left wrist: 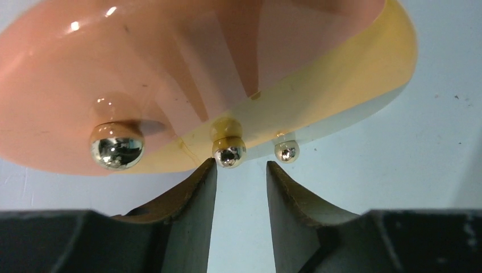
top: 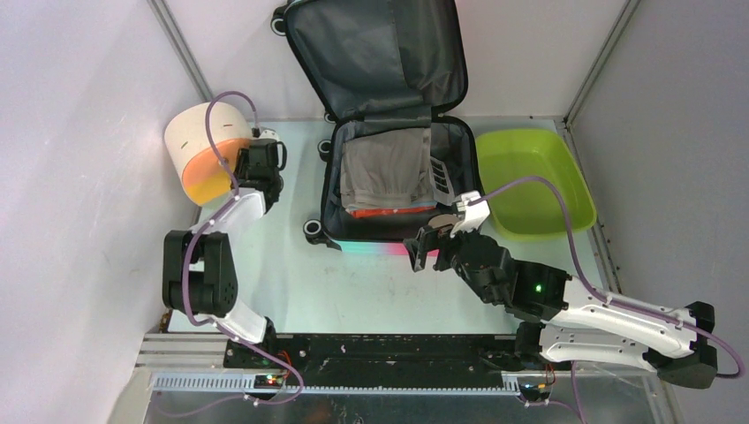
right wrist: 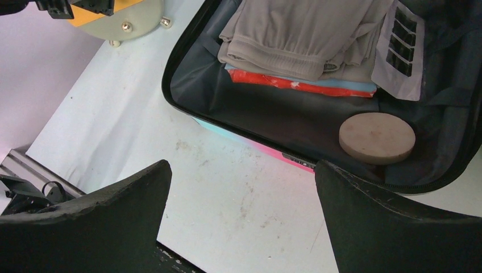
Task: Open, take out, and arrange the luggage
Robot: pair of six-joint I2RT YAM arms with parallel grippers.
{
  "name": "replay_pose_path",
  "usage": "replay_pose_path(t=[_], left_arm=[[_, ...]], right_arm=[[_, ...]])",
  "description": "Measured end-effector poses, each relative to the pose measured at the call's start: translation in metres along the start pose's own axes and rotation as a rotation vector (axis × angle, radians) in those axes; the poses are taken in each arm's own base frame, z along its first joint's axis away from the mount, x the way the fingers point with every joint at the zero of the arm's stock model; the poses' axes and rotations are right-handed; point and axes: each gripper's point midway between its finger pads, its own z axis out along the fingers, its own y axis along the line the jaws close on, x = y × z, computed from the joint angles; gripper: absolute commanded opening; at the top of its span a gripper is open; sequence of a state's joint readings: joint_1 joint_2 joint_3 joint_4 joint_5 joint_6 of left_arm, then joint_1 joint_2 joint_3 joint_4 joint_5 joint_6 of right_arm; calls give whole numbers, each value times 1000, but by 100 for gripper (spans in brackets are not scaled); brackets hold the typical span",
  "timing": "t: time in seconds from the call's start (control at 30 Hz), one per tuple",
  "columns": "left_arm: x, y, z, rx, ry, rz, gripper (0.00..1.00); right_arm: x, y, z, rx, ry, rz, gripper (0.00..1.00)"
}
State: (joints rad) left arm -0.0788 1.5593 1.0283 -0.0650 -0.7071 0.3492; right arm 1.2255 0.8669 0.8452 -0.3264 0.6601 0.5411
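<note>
The luggage (top: 371,53) lies open at the back middle of the table, its lid propped up and its dark grey lining showing. In its base are folded grey clothes (top: 386,168), a red-and-blue flat item (right wrist: 295,85), a white card with black squares (right wrist: 401,51) and a round beige disc (right wrist: 377,136). My right gripper (top: 433,234) hovers wide open over the table at the luggage's near pink edge (right wrist: 295,162), holding nothing. My left gripper (top: 262,152) is at the cream-and-orange cylinder (top: 208,155). Its jaws stand narrowly apart with nothing between them, just below a gold ball foot (left wrist: 229,154).
A lime-green tub (top: 530,181) sits right of the luggage. The cylinder's underside (left wrist: 170,68) carries gold ball feet (left wrist: 116,149). White walls enclose the table on three sides. Bare tabletop (top: 353,283) lies between the luggage and the arm bases.
</note>
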Motion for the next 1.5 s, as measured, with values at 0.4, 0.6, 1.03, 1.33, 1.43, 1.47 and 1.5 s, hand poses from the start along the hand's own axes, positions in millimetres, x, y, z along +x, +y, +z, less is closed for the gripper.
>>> replay_pose_path(t=[0.4,0.6,1.03,1.33,1.43,1.47,1.5], left_arm=[[-1,13,14,-63,-6,-49,43],[3,11,19,-63,4,-46,42],[12,4,24,-65,37,-37,7],[12,1,6,-24,48,-44,0],[17,-2,-5,-3,62,-49,0],[19,-3,-9,5,67,-54,0],[20,-3,-12,9,68,-58,0]], right_arm=[[-1,-7,2,15,-6,10,99],[-3,-9,3,16,-9,17,100],[-5,-8,3,9,-12,26,100],[-6,-8,1,1,-16,31,99],[-11,-7,-4,-15,-28,45,100],[-14,-7,-6,-21,-35,53,100],[-16,-7,-8,-25,-41,60,100]])
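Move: Just off the half-open left fingertips, about 1 cm ahead, 2 cm to the left and 2 cm lower, sits the silver knob of the shut yellow drawer. The orange drawer's knob is some 4 to 5 cm straight above it, the bottom knob about 4 cm straight below it. The round cabinet's middle lies roughly 8 cm ahead and 8 cm left of the hand. From the right hand, the yellow drawer's knob is around 20 cm ahead, 45 cm left and 10 cm lower. Easing about 2 cm left, slightly forward and then 1.5 cm down, the left hand brings its half-open fingers around the yellow drawer's knob and closes to pinch it. Keeping hold, it then draws back and to the right some 3.5 cm, away from the cabinet, pulling the drawer by its knob. ##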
